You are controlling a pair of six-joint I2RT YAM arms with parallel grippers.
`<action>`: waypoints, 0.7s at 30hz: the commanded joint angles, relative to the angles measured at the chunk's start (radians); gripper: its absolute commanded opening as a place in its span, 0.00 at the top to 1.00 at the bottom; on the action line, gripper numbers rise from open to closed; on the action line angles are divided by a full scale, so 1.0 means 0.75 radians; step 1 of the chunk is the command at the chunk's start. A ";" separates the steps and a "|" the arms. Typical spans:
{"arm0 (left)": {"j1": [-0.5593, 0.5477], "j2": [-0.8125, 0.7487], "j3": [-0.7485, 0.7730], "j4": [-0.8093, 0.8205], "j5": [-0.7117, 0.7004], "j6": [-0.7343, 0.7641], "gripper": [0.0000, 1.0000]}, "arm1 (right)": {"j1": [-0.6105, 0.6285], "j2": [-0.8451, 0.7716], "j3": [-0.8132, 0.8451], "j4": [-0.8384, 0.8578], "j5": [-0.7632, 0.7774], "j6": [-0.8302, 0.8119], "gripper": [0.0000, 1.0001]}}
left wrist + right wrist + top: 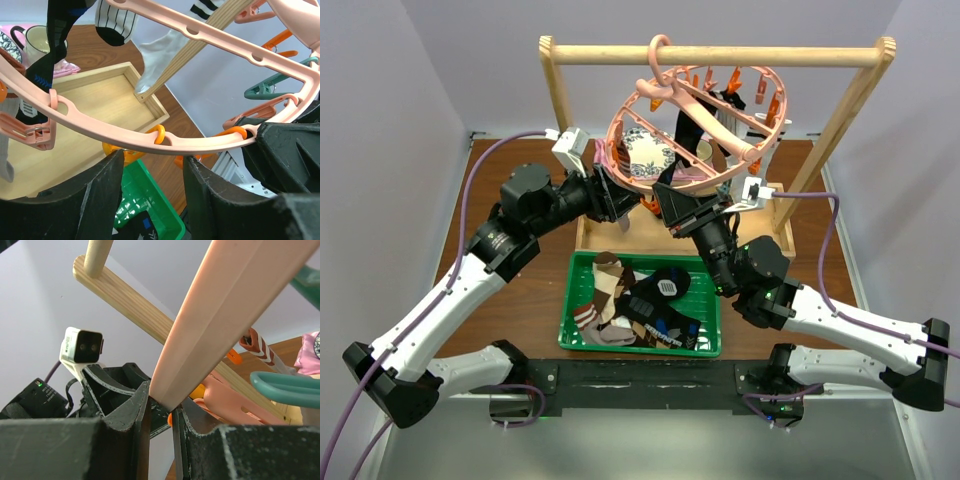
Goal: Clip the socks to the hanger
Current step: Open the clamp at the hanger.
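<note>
The pink ring hanger [695, 125] hangs tilted from the wooden rack's rail, and its rim [200, 142] crosses the left wrist view. My right gripper [672, 200] [162, 407] is shut on a pink bar of the hanger [220, 310]. My left gripper [620, 200] [152, 165] stands open just under the rim, its tips between two hanging orange clips [117, 152], with nothing between the fingers. A black sock [57, 45], a striped one [117, 20] and a white one [160, 55] hang from the hanger. More socks [620, 300] lie loose in the green basket.
The green basket [580, 335] sits near the arm bases. Behind it is a shallow wooden tray [90, 105]. The wooden rack [720, 55] spans the back, with slanted legs on both sides. A mug [35, 42] and a pink cloth [65, 67] lie beyond the tray. Teal clips hang from the pink hanger [285, 387].
</note>
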 commanded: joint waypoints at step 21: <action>0.015 -0.045 -0.036 0.101 -0.066 0.094 0.21 | -0.002 -0.011 0.053 -0.033 -0.063 0.003 1.00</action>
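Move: Just past the left fingertips hangs the yellow-orange clamp, about 1 cm forward, 4 cm right and 1 cm lower than that hand. A second orange clamp hangs on the same rim about 8 cm to the left hand's right, level with it fore and aft; a pink clamp sits some 8 cm forward and 2 cm left. From the right hand, the yellow-orange clamp lies level fore and aft, about 5 cm left and 3 cm lower. Spreading its fingers from a bit over half open to about four-fifths, the left hand stays almost in place at the hanger's near rim, easing left by barely 1 cm, so that the gap widens around the yellow-orange clamp without closing on it. The right hand keeps its pinch on the rim beside it and holds still. ##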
